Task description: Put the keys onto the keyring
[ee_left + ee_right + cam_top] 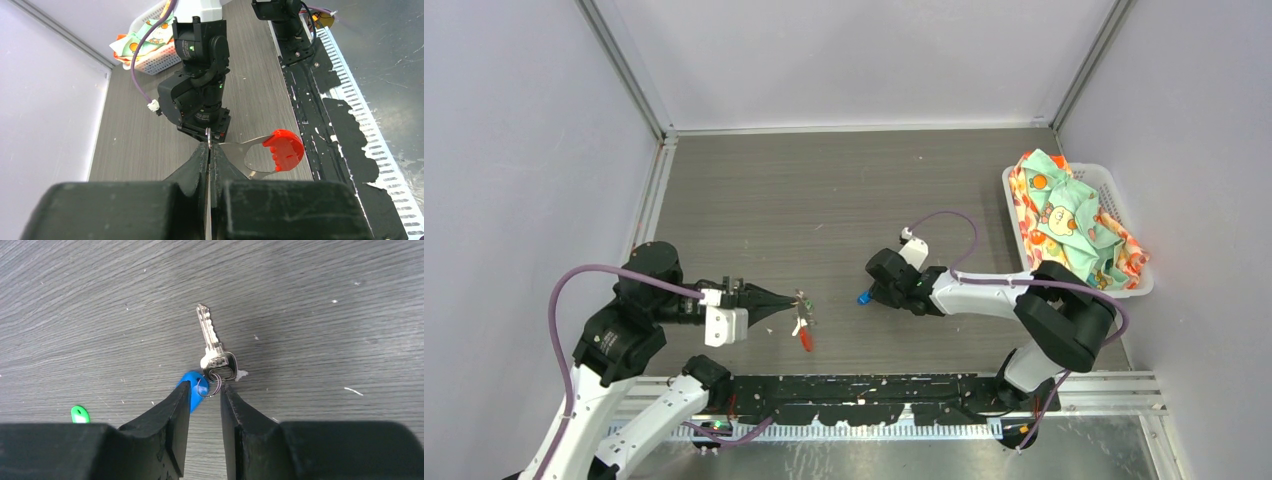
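Note:
My left gripper is shut on the keyring, held high above the table at the near left. In the left wrist view a thin metal ring is pinched between the fingertips, and a silvery plate with a red end hangs to the right of it. My right gripper is low over a silver key that lies flat, joined by a small wire ring to a blue tag. Its jaws stand a little apart around that wire ring, the left fingertip against the blue tag. A green tag shows at the lower left.
A white basket full of patterned cloth stands at the right edge of the table. A black rail runs along the near edge between the arm bases. Grey walls close in the left, back and right sides.

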{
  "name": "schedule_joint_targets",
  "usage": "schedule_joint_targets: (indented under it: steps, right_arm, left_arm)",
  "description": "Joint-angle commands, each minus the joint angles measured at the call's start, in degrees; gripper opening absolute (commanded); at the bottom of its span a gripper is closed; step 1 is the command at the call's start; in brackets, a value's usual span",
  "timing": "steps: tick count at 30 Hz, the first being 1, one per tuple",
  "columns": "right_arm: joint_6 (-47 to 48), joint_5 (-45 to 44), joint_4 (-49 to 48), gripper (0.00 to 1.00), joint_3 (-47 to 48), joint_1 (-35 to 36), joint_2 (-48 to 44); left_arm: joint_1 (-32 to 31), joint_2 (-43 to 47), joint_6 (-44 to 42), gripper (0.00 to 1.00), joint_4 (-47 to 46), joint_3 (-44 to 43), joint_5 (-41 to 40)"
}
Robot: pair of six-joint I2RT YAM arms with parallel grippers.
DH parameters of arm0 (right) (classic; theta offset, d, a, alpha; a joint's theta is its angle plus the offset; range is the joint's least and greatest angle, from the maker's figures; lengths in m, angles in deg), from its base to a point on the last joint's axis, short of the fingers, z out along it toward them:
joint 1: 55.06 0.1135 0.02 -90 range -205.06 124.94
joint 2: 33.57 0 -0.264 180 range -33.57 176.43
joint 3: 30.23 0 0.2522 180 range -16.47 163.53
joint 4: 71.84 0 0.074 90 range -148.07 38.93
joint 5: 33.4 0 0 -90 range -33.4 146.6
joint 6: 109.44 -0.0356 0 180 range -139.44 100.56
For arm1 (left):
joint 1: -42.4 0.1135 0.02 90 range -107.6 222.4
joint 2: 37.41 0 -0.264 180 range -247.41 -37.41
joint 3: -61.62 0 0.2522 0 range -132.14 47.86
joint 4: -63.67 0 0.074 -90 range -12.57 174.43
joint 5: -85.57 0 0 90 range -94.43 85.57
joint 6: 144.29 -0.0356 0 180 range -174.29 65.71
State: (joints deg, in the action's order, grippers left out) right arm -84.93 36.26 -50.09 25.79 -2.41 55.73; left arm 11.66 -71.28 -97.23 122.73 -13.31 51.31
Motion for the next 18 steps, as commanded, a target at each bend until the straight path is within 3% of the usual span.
schedule_joint_targets:
  steps: [1,18]
  right_arm:
    - [-1.1,-3.9,1.4,0.32,0.9,-0.4,-0.8]
    - [0.3,-6.3,0.8,0.08,2.1,-0.9,-1.3]
  left_arm:
    - [-0.1,0.3,-0.9,0.00,-1.3,-1.4,2.0]
    - [-0.1,1.5,-0.2,0.00,-1.3,-1.1,2.3]
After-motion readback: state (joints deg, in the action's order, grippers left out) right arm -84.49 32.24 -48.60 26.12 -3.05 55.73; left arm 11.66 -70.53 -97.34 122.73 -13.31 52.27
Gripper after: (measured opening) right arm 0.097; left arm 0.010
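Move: The loose key's small ring lies almost between my right fingertips, about 1 cm ahead and 1 cm below. The key's middle is some 3 cm ahead and 1 cm to the right, pointing away from me; the blue tag's middle is about 1 cm back and 1 cm to the left, both flat on the table. From my left hand, that ring is roughly 15 cm ahead, 9 cm to the right and 32 cm below. I draw my right fingers nearly shut down at the table, over the small ring at the key's head. As they close, I slide the hand about 1.5 cm to the right and 1 cm forward towards the key's head, keeping its height, with the wrist turning only a few degrees clockwise. ##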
